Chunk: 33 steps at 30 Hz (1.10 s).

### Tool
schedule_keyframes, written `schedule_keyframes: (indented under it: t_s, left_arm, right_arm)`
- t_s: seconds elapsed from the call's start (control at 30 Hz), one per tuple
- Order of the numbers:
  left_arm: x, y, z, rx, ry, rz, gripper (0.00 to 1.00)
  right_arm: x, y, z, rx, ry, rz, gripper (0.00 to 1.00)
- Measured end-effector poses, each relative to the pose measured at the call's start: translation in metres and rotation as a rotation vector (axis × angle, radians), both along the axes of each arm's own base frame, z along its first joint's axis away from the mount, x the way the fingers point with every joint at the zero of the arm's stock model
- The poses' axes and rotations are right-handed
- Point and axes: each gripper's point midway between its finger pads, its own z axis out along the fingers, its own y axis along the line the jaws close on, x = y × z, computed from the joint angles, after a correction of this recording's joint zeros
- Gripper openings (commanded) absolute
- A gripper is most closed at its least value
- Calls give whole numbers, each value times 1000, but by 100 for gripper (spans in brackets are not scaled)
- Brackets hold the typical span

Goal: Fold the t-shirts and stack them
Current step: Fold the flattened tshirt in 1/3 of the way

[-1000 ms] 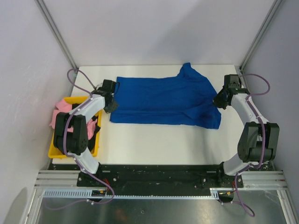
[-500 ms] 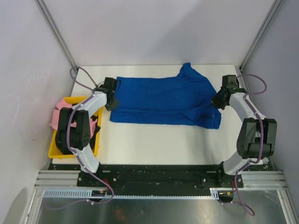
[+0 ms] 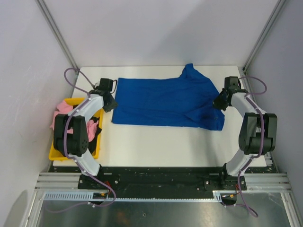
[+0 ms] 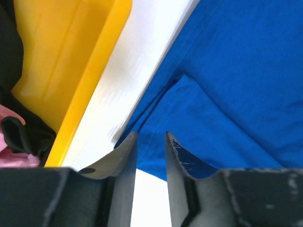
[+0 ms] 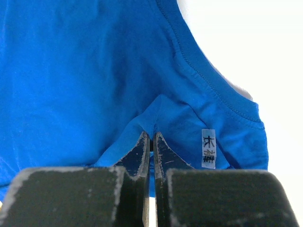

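Note:
The royal-blue t-shirt (image 3: 165, 101) lies spread flat across the back of the white table (image 3: 156, 142). My left gripper (image 3: 111, 102) is at its left edge, open. In the left wrist view the jaws (image 4: 150, 137) stand apart, with the blue hem between them and bare table only nearer the gripper. My right gripper (image 3: 218, 103) is at the shirt's right end. There it (image 5: 150, 135) is shut on a raised pinch of blue cloth (image 5: 71, 71) beside the white neck label (image 5: 208, 148). A pink t-shirt (image 3: 59, 111) and a black one (image 4: 19, 135) lie in the bin.
The yellow bin (image 3: 54, 153) stands at the table's left edge, just beside my left arm; its wall (image 4: 94, 71) runs close to the blue shirt's edge. Metal frame posts (image 3: 258, 42) and walls close in the back and sides.
The left gripper has opened and let go of the blue shirt's left edge. The right gripper has stayed shut on the cloth and shifted slightly.

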Motion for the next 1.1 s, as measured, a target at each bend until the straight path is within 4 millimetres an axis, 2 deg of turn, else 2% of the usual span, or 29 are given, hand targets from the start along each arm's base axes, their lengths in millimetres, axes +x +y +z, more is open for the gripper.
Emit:
schedule_keyframes:
  t_s: [0.1, 0.27, 0.67, 0.73, 0.83, 0.97, 1.1]
  left_arm:
    - [-6, -3, 1, -15, -3, -14, 17]
    - [-16, -7, -12, -30, 26, -30, 9]
    - [-44, -5, -56, -35, 149, -3, 4]
    - [-46, -5, -58, -35, 155, 0, 4]
    - [-45, -5, -58, -37, 153, 4, 4]
    - [-45, -5, -58, -38, 153, 7, 5]
    - [-45, -5, -58, -38, 152, 6, 11]
  right_arm:
    - [2, 1, -3, 6, 2, 5, 0]
    - [12, 5, -1, 9, -11, 14, 0]
    - [48, 15, 16, -9, -48, 41, 1]
    - [54, 15, 16, -20, -42, 43, 8]
    - [61, 13, 14, -39, -28, 45, 25]
    - [58, 9, 8, -55, 1, 44, 43]
    - [52, 5, 5, -69, 27, 45, 49]
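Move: The blue t-shirt's near left corner is about 5 cm back from the empty left hand and some 6 cm below it; the yellow crate's middle lies about 15 cm left and 9 back. The right hand holds the near flap's right end, bound for a spot on the shirt about 6 cm ahead, 1 left and roughly 7 below. From the right hand the shirt's near right corner is 10 cm back and 4 right, the far sleeve 18 ahead and 12 left. The left hand sinks about 6 cm and draws back some 4 to 5 cm, its fingers closing empty and its tips steepening by about 10 degrees, until the shut fingertips come down on the folded shirt's near left corner and stay there, pinning it. The right hand keeps its pinch on the flap and carries it about 6 cm forward over the shirt, dipping slightly before rising 1 to 2 cm, then opens to let go and eases back and down about a centimetre. ##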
